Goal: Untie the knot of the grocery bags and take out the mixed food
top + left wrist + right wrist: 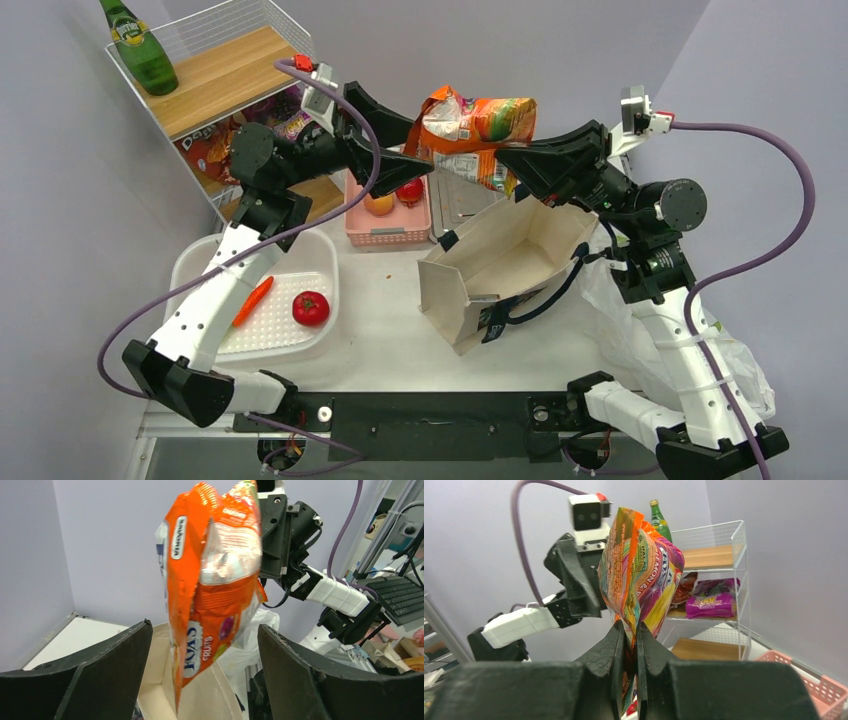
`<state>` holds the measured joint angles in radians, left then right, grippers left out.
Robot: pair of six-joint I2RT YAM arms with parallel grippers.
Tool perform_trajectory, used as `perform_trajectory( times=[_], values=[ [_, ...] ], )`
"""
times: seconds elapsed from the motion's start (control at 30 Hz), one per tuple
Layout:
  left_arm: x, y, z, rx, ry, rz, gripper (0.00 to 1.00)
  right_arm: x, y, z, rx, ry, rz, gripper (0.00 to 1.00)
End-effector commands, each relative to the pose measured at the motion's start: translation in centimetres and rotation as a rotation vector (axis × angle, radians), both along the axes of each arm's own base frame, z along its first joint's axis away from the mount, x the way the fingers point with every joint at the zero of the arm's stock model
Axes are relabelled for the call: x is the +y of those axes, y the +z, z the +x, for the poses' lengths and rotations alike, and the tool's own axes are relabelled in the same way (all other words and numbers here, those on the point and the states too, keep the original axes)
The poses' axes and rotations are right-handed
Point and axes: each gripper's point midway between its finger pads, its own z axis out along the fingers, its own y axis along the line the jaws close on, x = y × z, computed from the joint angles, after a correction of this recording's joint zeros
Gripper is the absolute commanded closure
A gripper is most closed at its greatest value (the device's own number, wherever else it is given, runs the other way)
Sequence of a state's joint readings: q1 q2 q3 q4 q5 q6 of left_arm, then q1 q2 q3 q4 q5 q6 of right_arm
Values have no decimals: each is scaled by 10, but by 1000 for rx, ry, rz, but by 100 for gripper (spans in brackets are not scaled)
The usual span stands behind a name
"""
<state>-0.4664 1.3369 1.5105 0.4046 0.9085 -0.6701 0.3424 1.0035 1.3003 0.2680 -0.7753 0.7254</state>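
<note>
An orange crisp packet (478, 128) hangs in the air above the table's back, and my right gripper (503, 152) is shut on its edge. The right wrist view shows both jaws pinching the packet (639, 570) at the right gripper (629, 625). My left gripper (423, 147) is open and faces the packet's other end. In the left wrist view the packet (212, 580) hangs between the wide-apart jaws of the left gripper (204, 626), touching neither. The cream canvas tote (505, 265) lies open below. The whitish plastic bag (640, 330) is crumpled at the right.
A clear tub (200, 262) at the left holds a carrot (252, 300) and a tomato (310, 307). A pink basket (388, 232) holds a peach (379, 204) and a red fruit (409, 191). The wire shelf (225, 70) carries a green bottle (140, 45) and snack packets (210, 150).
</note>
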Motion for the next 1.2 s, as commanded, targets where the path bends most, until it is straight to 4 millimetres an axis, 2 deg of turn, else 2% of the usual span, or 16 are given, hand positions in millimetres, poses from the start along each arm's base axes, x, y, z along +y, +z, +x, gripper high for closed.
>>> perform_trajectory(
  times=[0.0,0.1,0.23,0.33,0.43,0.6,0.73,0.8,0.87,0.9,0.93,1.0,1.03,1.07,1.1,1.17],
  values=[
    [-5,17,12,64,34,-82,25,-2,36,-24,-134,34,82,100],
    [-5,29,12,70,23,-114,26,1,35,-24,-123,45,73,100],
    [-6,40,-4,61,-37,-129,39,5,24,-17,-106,41,49,100],
    [-4,32,-4,70,-33,-125,46,5,14,-8,-70,25,46,100],
    [0,33,-9,63,-32,-133,53,6,5,1,-35,25,42,100],
    [3,42,-13,53,-32,-147,47,11,1,7,-6,60,56,100],
    [5,46,-14,62,-27,-154,47,14,-4,10,18,71,53,100],
    [5,47,-13,74,-20,-159,52,15,-6,8,26,79,47,100],
    [7,47,-11,77,-3,-161,74,16,-11,9,42,73,38,100],
    [8,45,-5,78,25,-157,95,16,-13,11,44,61,32,100],
    [11,44,-3,77,45,-154,100,15,-16,14,65,44,26,99],
    [19,39,9,50,113,-137,100,11,-21,20,66,13,9,81],
    [22,33,14,35,140,-119,100,9,-20,21,67,2,5,61],
    [26,29,14,-20,177,-90,100,6,-25,27,85,-23,-10,52],
    [31,21,20,-25,215,-70,100,4,-29,30,110,-32,-25,37],
    [46,10,23,-70,318,-16,100,-9,-38,47,152,-94,-53,25]
  ],
)
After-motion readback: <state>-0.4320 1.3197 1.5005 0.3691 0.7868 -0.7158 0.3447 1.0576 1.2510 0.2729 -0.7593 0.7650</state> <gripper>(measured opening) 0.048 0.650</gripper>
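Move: The orange snack bag hangs in the air, already pinched at its right end by the right hand; its middle is about 7 cm right of the open left hand, 2 cm farther out and 3 cm above. From the right hand the bag's middle is some 5 cm left, 2 cm ahead and 3 cm up. The canvas tote stands about 42 cm below the left hand, 16 cm right and 4 cm ahead; the pink basket some 27 cm ahead of that hand, 9 cm left and 47 cm below. The snack bag changes hands: the left hand eases about 2.5 cm forward and right onto its near end, rolls some 10 degrees, narrows its fingers, then shuts them on it and starts off left and slightly forward. The right hand keeps its pinch while drifting forward and down, then opens and lets go, ending about 4 cm forward and down. ##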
